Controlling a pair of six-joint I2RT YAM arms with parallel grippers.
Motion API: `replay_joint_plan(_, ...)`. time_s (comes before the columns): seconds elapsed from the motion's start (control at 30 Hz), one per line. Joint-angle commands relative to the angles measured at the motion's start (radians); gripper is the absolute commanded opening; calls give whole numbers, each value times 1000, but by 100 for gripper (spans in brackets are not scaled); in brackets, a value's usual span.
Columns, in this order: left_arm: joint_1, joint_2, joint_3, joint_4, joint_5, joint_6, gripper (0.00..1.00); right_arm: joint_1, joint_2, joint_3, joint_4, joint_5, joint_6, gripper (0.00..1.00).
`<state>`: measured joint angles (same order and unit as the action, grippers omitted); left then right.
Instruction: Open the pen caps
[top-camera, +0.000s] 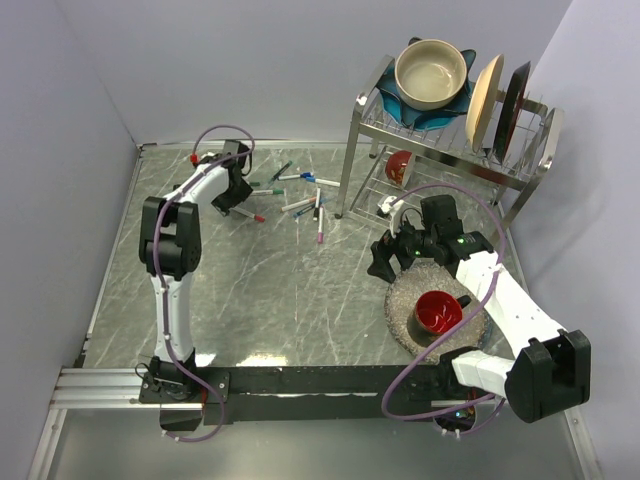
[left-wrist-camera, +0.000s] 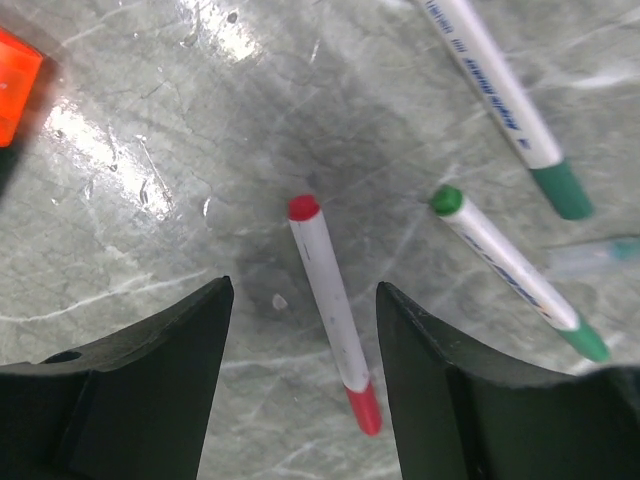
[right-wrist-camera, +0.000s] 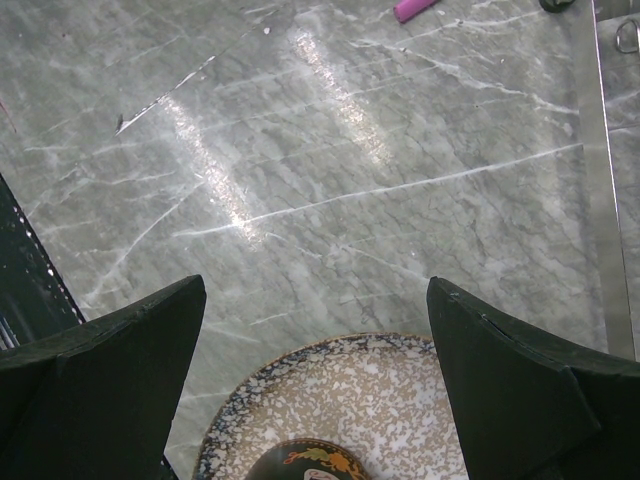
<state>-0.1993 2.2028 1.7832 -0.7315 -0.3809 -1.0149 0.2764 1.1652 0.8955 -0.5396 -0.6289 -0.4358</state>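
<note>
A white marker (left-wrist-camera: 328, 295) lies flat on the marble between my left gripper's (left-wrist-camera: 305, 292) spread fingers, touching neither. Its red pen cap (left-wrist-camera: 365, 408) sits on the near end, close to the right finger (left-wrist-camera: 450, 400). Two markers with green pen caps (left-wrist-camera: 562, 190) (left-wrist-camera: 588, 342) lie to the right. From above, the left gripper (top-camera: 237, 190) hangs at the back left over a red-tipped marker (top-camera: 248, 214), with several more markers (top-camera: 305, 203) scattered to its right. My right gripper (top-camera: 385, 262) is open and empty over the speckled plate's far rim (right-wrist-camera: 340, 400). A pink cap (right-wrist-camera: 415, 8) lies far ahead.
A red cup (top-camera: 438, 312) stands on the speckled plate (top-camera: 405, 300) at the right. Behind it a metal dish rack (top-camera: 440, 150) holds a bowl (top-camera: 430, 72) and upright plates. An orange-red object (left-wrist-camera: 15, 85) shows at the left wrist view's top left corner.
</note>
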Motion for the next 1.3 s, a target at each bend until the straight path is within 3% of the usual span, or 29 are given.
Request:
replay_joint_plan(0.0,5,49,76,-55,-18,7,65,7,-13,31,9,-9,-7,100)
replay_joint_plan(0.33,3,71,68,-91,-39,42,56,6,-19,31,9,-8,-7,100)
replay_joint_plan(0.7,-6,35,-10,-68,-82,117,21,9,-25,33,-3,-28,-17,100)
replay_joint_plan(0.9,-8,-73,-168,69,-6,168,1,14,-25,33,-8,-40,-21,100)
replay_joint_plan(1.27,-8,-429,-572,473,255,237,1,14,-21,20,-16,-113,-40,100)
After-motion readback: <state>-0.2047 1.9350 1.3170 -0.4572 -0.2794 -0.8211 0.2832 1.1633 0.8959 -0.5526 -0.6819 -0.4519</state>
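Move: The left hand, partly open, hangs just over the red-capped pen: the pen's middle lies about 2 cm below the hand, roughly 2 cm to its right and 1 cm back, with the cap end pointing right. The pen with green at both ends lies about 6 cm ahead and 7 cm right of the left hand, the other green-capped pen 8 cm straight ahead. From the idle right hand the red-capped pen is some 36 cm left, 17 cm ahead and 14 cm lower. The left hand sinks about 2 cm over the red-capped pen, then shuts its fingers from over half open to nearly closed while easing a little back and left, so that they pinch the pen's white body on the blank-end side of the cap. With the pen held, the hand draws straight back towards the base, about 5 cm more and speeding up, drifting slightly right and rising about 1 cm, while the wrist turns some 10 degrees clockwise. ##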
